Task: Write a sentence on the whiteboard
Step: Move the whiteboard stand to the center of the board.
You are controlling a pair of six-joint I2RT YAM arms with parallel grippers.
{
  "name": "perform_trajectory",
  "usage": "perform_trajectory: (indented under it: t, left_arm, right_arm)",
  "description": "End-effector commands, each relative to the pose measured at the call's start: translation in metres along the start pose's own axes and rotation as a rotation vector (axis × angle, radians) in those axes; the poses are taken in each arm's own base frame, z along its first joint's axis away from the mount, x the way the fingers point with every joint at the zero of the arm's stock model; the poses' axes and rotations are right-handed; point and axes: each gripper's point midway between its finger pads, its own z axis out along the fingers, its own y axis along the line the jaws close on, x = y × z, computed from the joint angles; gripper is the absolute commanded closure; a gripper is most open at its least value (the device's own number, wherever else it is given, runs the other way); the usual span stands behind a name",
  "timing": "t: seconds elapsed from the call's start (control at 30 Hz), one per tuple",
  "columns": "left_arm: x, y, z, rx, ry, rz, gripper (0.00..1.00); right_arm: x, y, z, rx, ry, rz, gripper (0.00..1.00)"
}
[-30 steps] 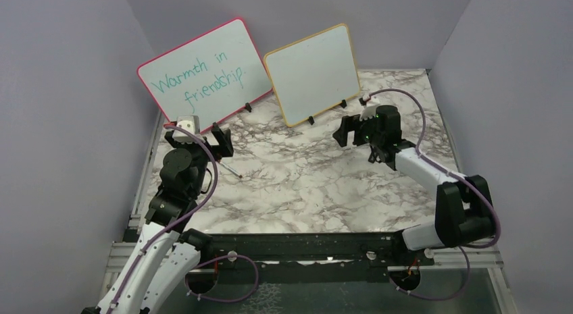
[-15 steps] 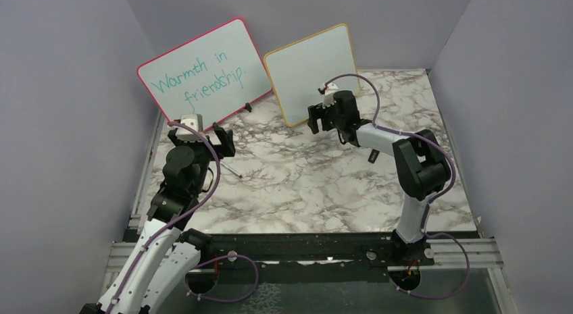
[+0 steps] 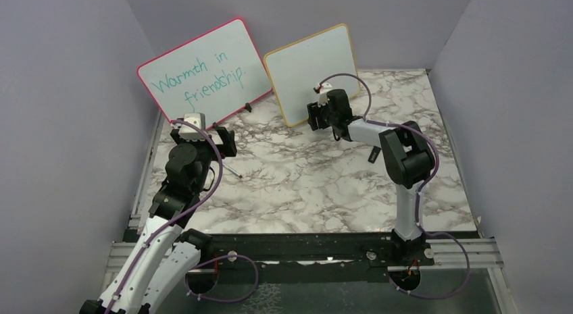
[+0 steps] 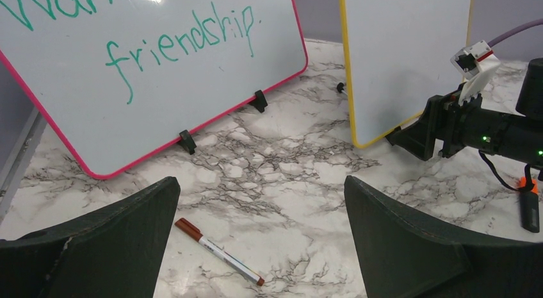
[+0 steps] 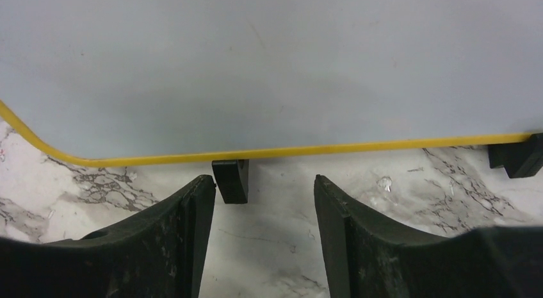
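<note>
The whiteboard (image 3: pixel 311 69) with its yellow-orange frame leans upright at the back on small black feet, and its face is blank; no sentence shows on it. My right gripper (image 3: pixel 315 118) sits low at its bottom edge. In the right wrist view the whiteboard (image 5: pixel 269 67) fills the top. One black foot (image 5: pixel 230 180) stands just off the left fingertip of the right gripper (image 5: pixel 263 181), which is open with nothing between its jaws. My left gripper (image 4: pixel 261 186) is wide open above a red-brown capped marker (image 4: pixel 219 252) lying on the marble.
A larger pink-framed board (image 3: pixel 203 71) with teal writing leans at the back left, close beside the yellow one. A small dark object with an orange end (image 4: pixel 528 207) lies on the marble table (image 3: pixel 297 186) in front of the right forearm. Grey walls close in three sides.
My right arm has swung left and forward to the yellow whiteboard's bottom edge, and its jaws have narrowed. The left arm has barely moved.
</note>
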Motion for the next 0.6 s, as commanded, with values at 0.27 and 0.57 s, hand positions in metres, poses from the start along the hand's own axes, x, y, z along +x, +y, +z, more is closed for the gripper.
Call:
perform_trajectory:
  t: [0.27, 0.57]
  left_arm:
    - [-0.005, -0.003, 0.000, 0.025, -0.016, 0.004, 0.01]
    - [-0.006, -0.003, -0.002, 0.028, -0.023, 0.003, 0.01]
  right_arm:
    - [-0.005, 0.003, 0.020, -0.029, -0.017, 0.007, 0.61]
    - [0.010, 0.017, -0.001, -0.051, 0.005, 0.008, 0.93]
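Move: The yellow-framed whiteboard's left stand is already between the right hand's open fingers, nearer the left finger: roughly 1 cm ahead of the hand point, 2 cm left and 1 cm lower. The second stand is about 7 cm ahead and 8 cm right; the whiteboard's middle is some 8 cm ahead, 2 cm right and 12 cm up. The pink-framed board's nearer stand lies about 20 cm left, 6 cm ahead. From the left hand, the left stand is roughly 23 cm ahead, 25 cm right and 24 cm lower. The left stand under the yellow-framed whiteboard is pinched between the right fingertips as they close from a bit over half open to about a fifth. The right hand first eases forward and down, under 1 cm each, then shifts about 1 cm left to centre on the stand while the fingers shut, the wrist barely turning. ##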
